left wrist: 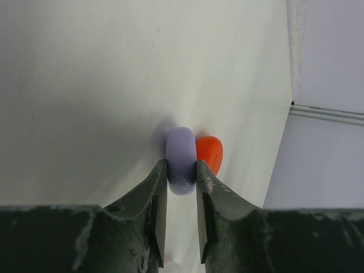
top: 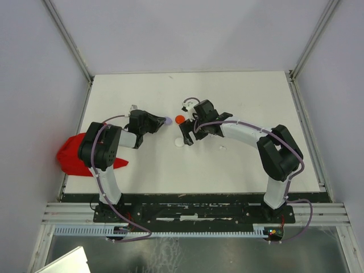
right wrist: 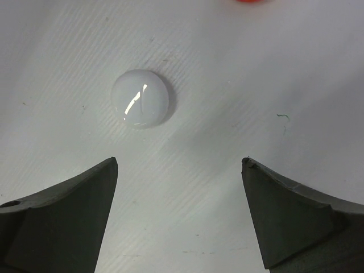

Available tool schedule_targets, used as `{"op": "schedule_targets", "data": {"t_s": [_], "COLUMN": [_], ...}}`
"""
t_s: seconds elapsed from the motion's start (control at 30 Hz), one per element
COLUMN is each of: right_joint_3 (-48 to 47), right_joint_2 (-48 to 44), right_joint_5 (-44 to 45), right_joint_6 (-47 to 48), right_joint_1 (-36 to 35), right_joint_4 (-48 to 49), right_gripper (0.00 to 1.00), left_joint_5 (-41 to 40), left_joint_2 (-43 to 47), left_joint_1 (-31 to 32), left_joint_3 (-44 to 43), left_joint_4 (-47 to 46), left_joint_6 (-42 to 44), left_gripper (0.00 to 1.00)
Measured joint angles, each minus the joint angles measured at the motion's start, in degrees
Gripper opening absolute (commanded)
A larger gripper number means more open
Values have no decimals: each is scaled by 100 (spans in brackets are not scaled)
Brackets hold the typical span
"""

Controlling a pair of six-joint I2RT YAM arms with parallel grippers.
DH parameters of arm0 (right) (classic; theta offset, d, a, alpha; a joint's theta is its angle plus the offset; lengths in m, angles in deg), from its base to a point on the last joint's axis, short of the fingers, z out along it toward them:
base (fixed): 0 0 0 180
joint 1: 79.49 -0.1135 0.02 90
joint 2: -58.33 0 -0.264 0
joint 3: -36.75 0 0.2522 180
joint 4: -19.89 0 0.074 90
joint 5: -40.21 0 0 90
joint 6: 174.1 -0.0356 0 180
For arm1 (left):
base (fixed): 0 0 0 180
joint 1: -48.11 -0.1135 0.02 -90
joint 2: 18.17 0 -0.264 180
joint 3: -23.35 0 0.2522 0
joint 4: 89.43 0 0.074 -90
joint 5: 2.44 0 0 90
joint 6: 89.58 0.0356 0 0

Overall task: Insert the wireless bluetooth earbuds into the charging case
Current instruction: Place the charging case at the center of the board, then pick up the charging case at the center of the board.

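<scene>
My left gripper (top: 160, 122) is shut on a lilac round charging case (left wrist: 181, 156), held on edge between its fingertips just above the white table. A red round case (left wrist: 209, 152) lies right behind it, also seen in the top view (top: 180, 119). A glossy white round case (right wrist: 141, 98) lies flat on the table, ahead and left of my right gripper (right wrist: 179, 164), which hangs open over bare table with nothing between its fingers. A tiny white bit (top: 223, 148), possibly one of the earbuds, lies right of the right gripper. No other earbud shows clearly.
A red cloth (top: 74, 154) is bunched at the table's left edge beside the left arm. Small white and dark bits (top: 185, 106) behind the right gripper are part of its own camera and cable mount. Grey walls (top: 170, 34) close in the table at the back and sides.
</scene>
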Motion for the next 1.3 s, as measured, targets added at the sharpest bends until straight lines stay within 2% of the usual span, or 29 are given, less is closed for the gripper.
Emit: {"op": "schedule_targets", "data": {"t_s": [0.07, 0.23, 0.4, 0.67, 1.0, 1.3], "right_joint_3": [-111, -387, -566, -984, -1447, -1633], "right_joint_2": [111, 376, 610, 1001, 1460, 1683], "right_joint_5": [-57, -166, -98, 387, 999, 1497], "right_joint_6": [28, 72, 72, 26, -37, -13], "right_joint_1": [-52, -179, -330, -575, -831, -979], "right_joint_4": [-42, -109, -166, -337, -459, -531], "right_gripper": [98, 98, 98, 99, 99, 100], "left_joint_5": [7, 7, -79, -483, -577, -527], "left_joint_2": [0, 0, 144, 887, 2072, 2306], "left_joint_1": [-22, -103, -192, -297, -372, -494], "left_joint_3": [-11, -11, -11, 201, 778, 859], "left_joint_4": [7, 168, 389, 1180, 1495, 1508], "left_joint_6": [33, 92, 125, 125, 118, 118], "left_gripper": [41, 54, 62, 63, 62, 62]}}
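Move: The purple charging case is still pinched at the left fingertips, its middle about 1 cm ahead, 1 cm right and 1 cm below the left hand. Beside it, the red case stands 6 cm right and 1 cm ahead of that hand. The white case, which the right hand goes for, lies roughly 5 cm left of the right hand, level fore-and-aft and 6 cm below; from that hand the red case is about 9 cm ahead and 5 cm left. The purple case is let go beside the red one: the left fingers open to about twice their gap as the hand slides left, then it backs off and rises, ending some 6 cm left, 4 cm back and 5 cm up. Meanwhile the right hand, wide open, travels about 6 cm left and sinks nearly 5 cm, tipping to point more steeply down, until its fingers straddle the white case without closing. ##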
